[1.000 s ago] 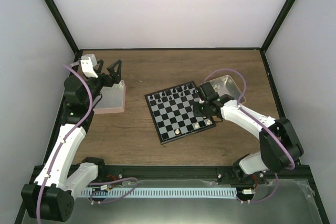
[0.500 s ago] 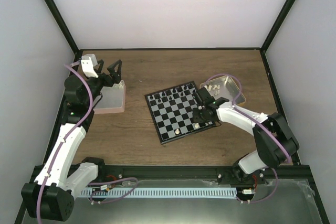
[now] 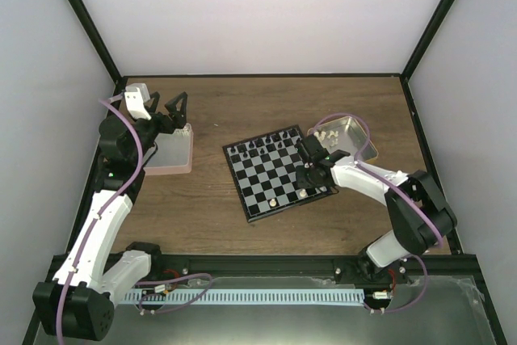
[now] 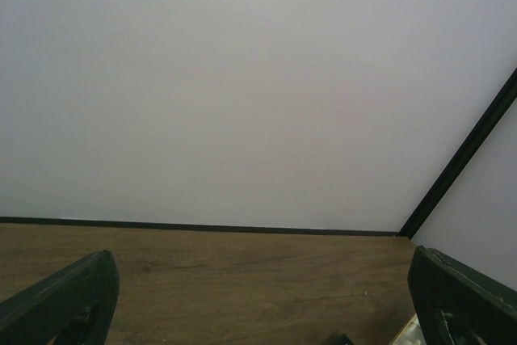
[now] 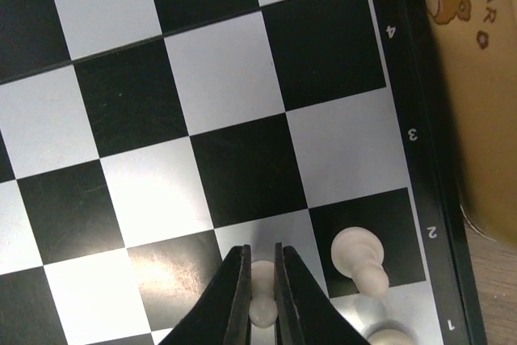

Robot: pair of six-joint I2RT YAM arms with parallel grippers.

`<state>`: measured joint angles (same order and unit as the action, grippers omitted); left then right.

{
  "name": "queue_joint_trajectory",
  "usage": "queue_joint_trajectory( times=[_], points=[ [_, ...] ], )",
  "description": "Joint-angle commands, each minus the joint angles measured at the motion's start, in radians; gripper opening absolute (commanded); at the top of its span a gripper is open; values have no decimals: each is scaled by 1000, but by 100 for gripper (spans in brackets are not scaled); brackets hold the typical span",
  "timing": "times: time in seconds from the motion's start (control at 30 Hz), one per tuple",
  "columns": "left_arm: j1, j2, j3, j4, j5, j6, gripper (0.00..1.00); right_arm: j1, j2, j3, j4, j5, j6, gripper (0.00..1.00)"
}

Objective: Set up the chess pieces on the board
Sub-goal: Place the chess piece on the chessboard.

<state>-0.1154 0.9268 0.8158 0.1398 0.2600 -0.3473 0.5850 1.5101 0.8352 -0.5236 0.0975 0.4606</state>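
The board (image 3: 266,179) lies at the table's middle, with black chessmen along its far row. My right gripper (image 3: 306,177) hovers low over the board's right near part, shut on a cream-white pawn (image 5: 262,292). In the right wrist view the gripper (image 5: 260,258) holds the pawn upright over a pale square of the board (image 5: 218,86). One more white pawn (image 5: 359,258) stands on the black square just to the right, and a third white piece (image 5: 393,335) shows at the bottom edge. My left gripper (image 3: 166,111) is open above the pink tray (image 3: 179,159), holding nothing.
A metal tray (image 3: 359,131) with several white chess pieces (image 3: 327,133) sits right of the board; its tan wall (image 5: 477,78) borders the board in the right wrist view. Two white pieces show on the near row. The left wrist view shows wood table (image 4: 242,280) and white wall.
My right gripper has come down a little over the board's right squares, still shut on the pawn. The left arm has not moved.
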Motion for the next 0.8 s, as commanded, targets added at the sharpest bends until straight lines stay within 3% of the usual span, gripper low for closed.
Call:
queue_joint_trajectory(
  times=[0.0, 0.4, 0.6, 0.77],
  points=[
    [6, 1, 5, 21, 8, 1, 100, 7, 29, 10, 17, 32, -12, 7],
    [6, 6, 8, 22, 13, -1, 100, 8, -26, 35, -35, 35, -3, 15],
    [7, 6, 7, 22, 18, -2, 100, 9, -78, 55, -58, 40, 16, 27],
    [6, -5, 9, 18, 16, 2, 100, 9, -122, 72, -39, 70, 46, 31]
  ],
)
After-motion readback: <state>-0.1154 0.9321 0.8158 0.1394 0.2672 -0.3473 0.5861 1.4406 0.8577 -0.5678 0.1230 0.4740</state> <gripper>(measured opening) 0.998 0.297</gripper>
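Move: The light square for the pawn in my right hand is right under my fingers, about 1 cm below the pinch. From this hand, a pawn stands 2 cm to the right and 1 cm ahead, the corner piece about 4 cm right and 1 cm back, and another white piece roughly 3 cm back, straight behind. The box of pieces is centred some 9 cm ahead and 9 cm right. From my left hand the square is about 28 cm right, 5 cm back and 33 cm down. I keep my right hand low over the light square, easing the pawn half a centimetre forward and then back about as much and slightly left, while my fingers spread from nearly shut to about a third open and let go of it. Then I lift straight up, about 2.5 cm, clear of the pawn and its neighbours. ##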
